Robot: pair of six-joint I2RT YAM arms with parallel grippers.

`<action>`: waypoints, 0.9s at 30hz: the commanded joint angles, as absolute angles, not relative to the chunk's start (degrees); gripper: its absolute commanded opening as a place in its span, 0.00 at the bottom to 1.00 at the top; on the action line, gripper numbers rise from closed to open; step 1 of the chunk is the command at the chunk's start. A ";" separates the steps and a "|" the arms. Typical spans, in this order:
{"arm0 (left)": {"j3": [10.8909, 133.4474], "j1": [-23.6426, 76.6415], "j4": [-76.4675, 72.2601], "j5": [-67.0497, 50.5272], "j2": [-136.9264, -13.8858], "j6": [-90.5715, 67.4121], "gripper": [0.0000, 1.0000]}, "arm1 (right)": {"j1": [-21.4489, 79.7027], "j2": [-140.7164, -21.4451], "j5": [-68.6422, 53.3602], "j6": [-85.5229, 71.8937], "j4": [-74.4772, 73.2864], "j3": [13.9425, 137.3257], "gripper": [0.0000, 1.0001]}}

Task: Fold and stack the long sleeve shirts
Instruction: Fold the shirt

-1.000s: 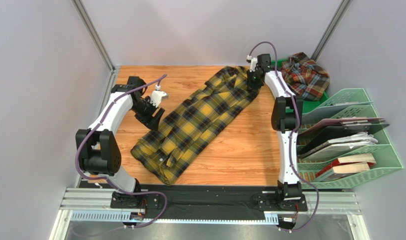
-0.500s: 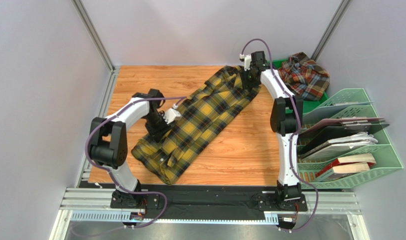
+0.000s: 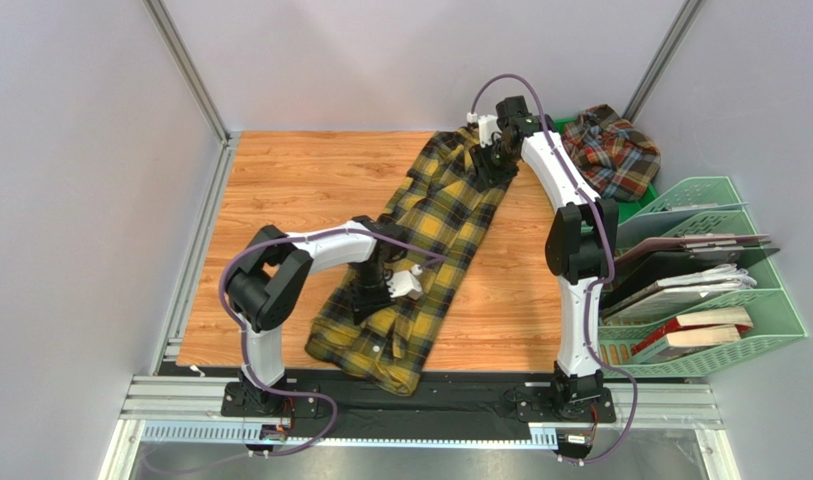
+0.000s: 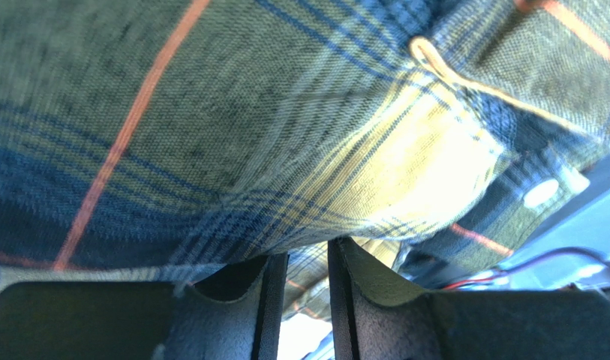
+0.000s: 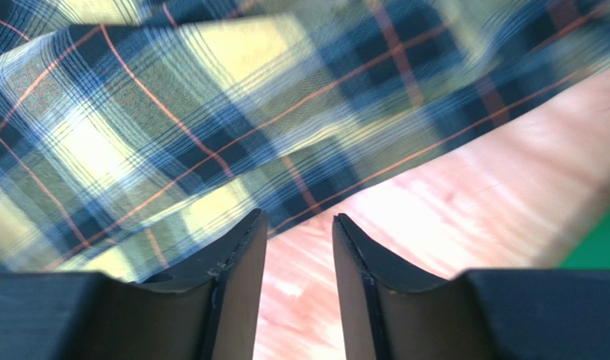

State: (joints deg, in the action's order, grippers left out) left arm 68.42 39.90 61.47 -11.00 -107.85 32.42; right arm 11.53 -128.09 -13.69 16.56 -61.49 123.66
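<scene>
The yellow and black check long sleeve shirt (image 3: 445, 210) lies stretched in a slant from the far middle of the table to the near edge. My left gripper (image 3: 378, 290) sits low on its near half. In the left wrist view the cloth (image 4: 210, 112) drapes over the fingertips of the left gripper (image 4: 300, 251), whose jaws stand a narrow gap apart with light showing through. My right gripper (image 3: 485, 160) is at the shirt's far end. It is open (image 5: 298, 217) over bare wood, beside the shirt's edge (image 5: 172, 112). The rust-red shirt (image 3: 610, 150) lies bunched at the far right.
The red shirt rests on a green tray (image 3: 642, 192). A green file rack (image 3: 770, 300) with books and folders stands along the right side. Bare wooden table (image 3: 300, 190) shows left of the yellow shirt. Grey walls close in the table on three sides.
My left arm swung right and nearer onto the shirt's lower half, its jaws narrowing, and that end of the shirt shifted right. My right gripper opened and edged left at the far end.
</scene>
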 commanded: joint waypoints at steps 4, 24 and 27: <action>76.29 43.33 61.53 -23.46 -105.32 20.83 0.43 | 12.56 -134.55 -16.88 17.31 -64.86 126.20 0.40; 63.02 15.56 55.29 -34.10 -67.35 13.89 0.64 | 24.44 -132.21 -8.97 39.71 -59.61 107.78 0.45; 61.09 12.84 54.32 -35.42 -63.82 13.01 0.66 | 22.51 -131.83 -5.99 40.35 -58.01 110.63 0.45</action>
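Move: The plaid shirt lies slanted under both hands. Its far part is centred about 5 cm ahead and 5 cm left of the right hand and some 10 cm below it; the red plaid shirt in the green tray sits about 11 cm ahead and 20 cm to that hand's right. The left hand is already down in the near part, whose middle lies about 3 cm back and 2 cm right, with a white button 7 cm back, 2 cm right. The shirt's far part is met by the right hand, which drops about 10 cm onto its right side, then drags the cloth left and back with fingertips kept part-open, turning counter-clockwise. The left hand, at first still going right through the near part, opens wider, lifts clear some 15 cm and swings back left and a little forward, tilting about 35 degrees. ##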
